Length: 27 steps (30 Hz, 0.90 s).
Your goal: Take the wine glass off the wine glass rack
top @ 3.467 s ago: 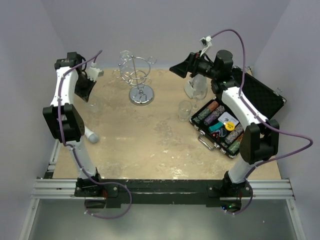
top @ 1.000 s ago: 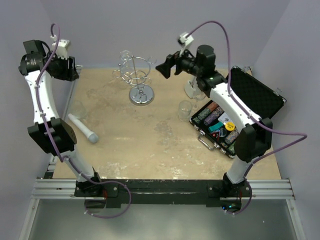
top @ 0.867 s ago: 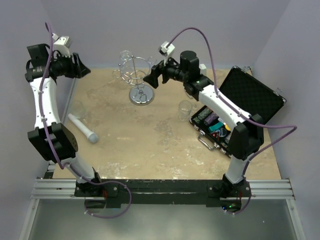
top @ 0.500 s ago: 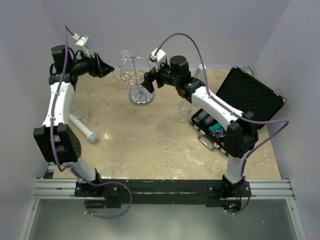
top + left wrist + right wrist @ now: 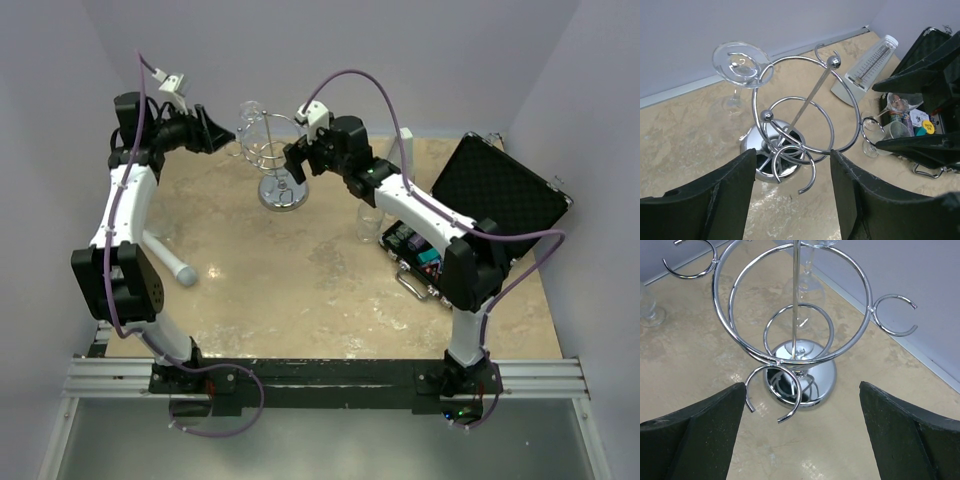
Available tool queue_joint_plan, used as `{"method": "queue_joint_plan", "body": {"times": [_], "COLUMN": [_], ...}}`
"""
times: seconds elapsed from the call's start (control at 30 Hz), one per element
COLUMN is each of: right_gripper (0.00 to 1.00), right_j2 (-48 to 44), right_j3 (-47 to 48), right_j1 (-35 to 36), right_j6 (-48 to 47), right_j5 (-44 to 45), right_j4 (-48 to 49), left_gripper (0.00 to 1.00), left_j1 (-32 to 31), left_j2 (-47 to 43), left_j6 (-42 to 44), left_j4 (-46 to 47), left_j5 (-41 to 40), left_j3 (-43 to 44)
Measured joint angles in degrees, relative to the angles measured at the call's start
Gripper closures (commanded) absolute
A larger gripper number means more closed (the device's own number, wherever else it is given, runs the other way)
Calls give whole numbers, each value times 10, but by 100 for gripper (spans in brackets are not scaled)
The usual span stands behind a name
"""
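Note:
The chrome wine glass rack [image 5: 277, 158] stands at the back of the table on its round disc base [image 5: 283, 192]. A clear wine glass [image 5: 250, 118] hangs upside down from its far-left curled arm. In the left wrist view its foot disc [image 5: 741, 62] rests on the wire hook. In the right wrist view its stem [image 5: 808, 267] shows behind the ring. My left gripper [image 5: 215, 132] is open and empty just left of the rack [image 5: 795, 125]. My right gripper [image 5: 294, 160] is open and empty close on the rack's right, above the base [image 5: 800, 377].
A grey metronome [image 5: 400, 150] stands at the back right. A clear tumbler [image 5: 371, 217] sits beside an open black case [image 5: 480, 220] of poker chips. A white cylinder [image 5: 170, 258] lies at the left. Another glass [image 5: 650, 310] stands beyond the rack.
Both arms have swung in towards the rack. The left gripper came from the far-left wall to the rack's left side. The right gripper came from near the metronome to the rack's right side.

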Motion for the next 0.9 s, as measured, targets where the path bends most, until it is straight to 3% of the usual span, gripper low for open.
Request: {"method": "queue_joint_plan", "body": {"times": [0.57, 0.9], "right_gripper": [2, 1], "right_j2": [27, 61], "right_j3": [10, 70], "right_j1": [-2, -12], "right_j6": [-18, -45], "right_j5": [69, 111], "right_j4": [11, 9], "left_gripper": [39, 39], "left_j1": [-29, -35], "left_j2": [-20, -35], "left_j6": [-8, -35], "left_j4": [12, 22], "left_j5": [11, 17], "left_j3": [-89, -108]}}
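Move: The wine glass hangs upside down on the rack's far-left hook, about 11 cm ahead of the left hand, 5 cm to its right and 7 cm below. The rack's pole stands 4 cm ahead and 9 cm right of that hand; the near-left hook is level, 3 cm right, 4 cm lower. From the right hand, the near-right hook is level ahead, 3 cm left at fingertip height, the pole 6 cm ahead and 6 cm left, the glass 13 cm ahead, 10 cm left. The left hand, fingers staying part-open, sinks some 4 cm while easing back and right by about as much, tipping slightly down as it follows the near-left hook and brings its left finger right up to it. Meanwhile the wide-open right hand goes forward about 5 cm and a little right, turning some 10 degrees clockwise, its left finger seeming to push the near-right hook forward and round; neither hand grips anything. ##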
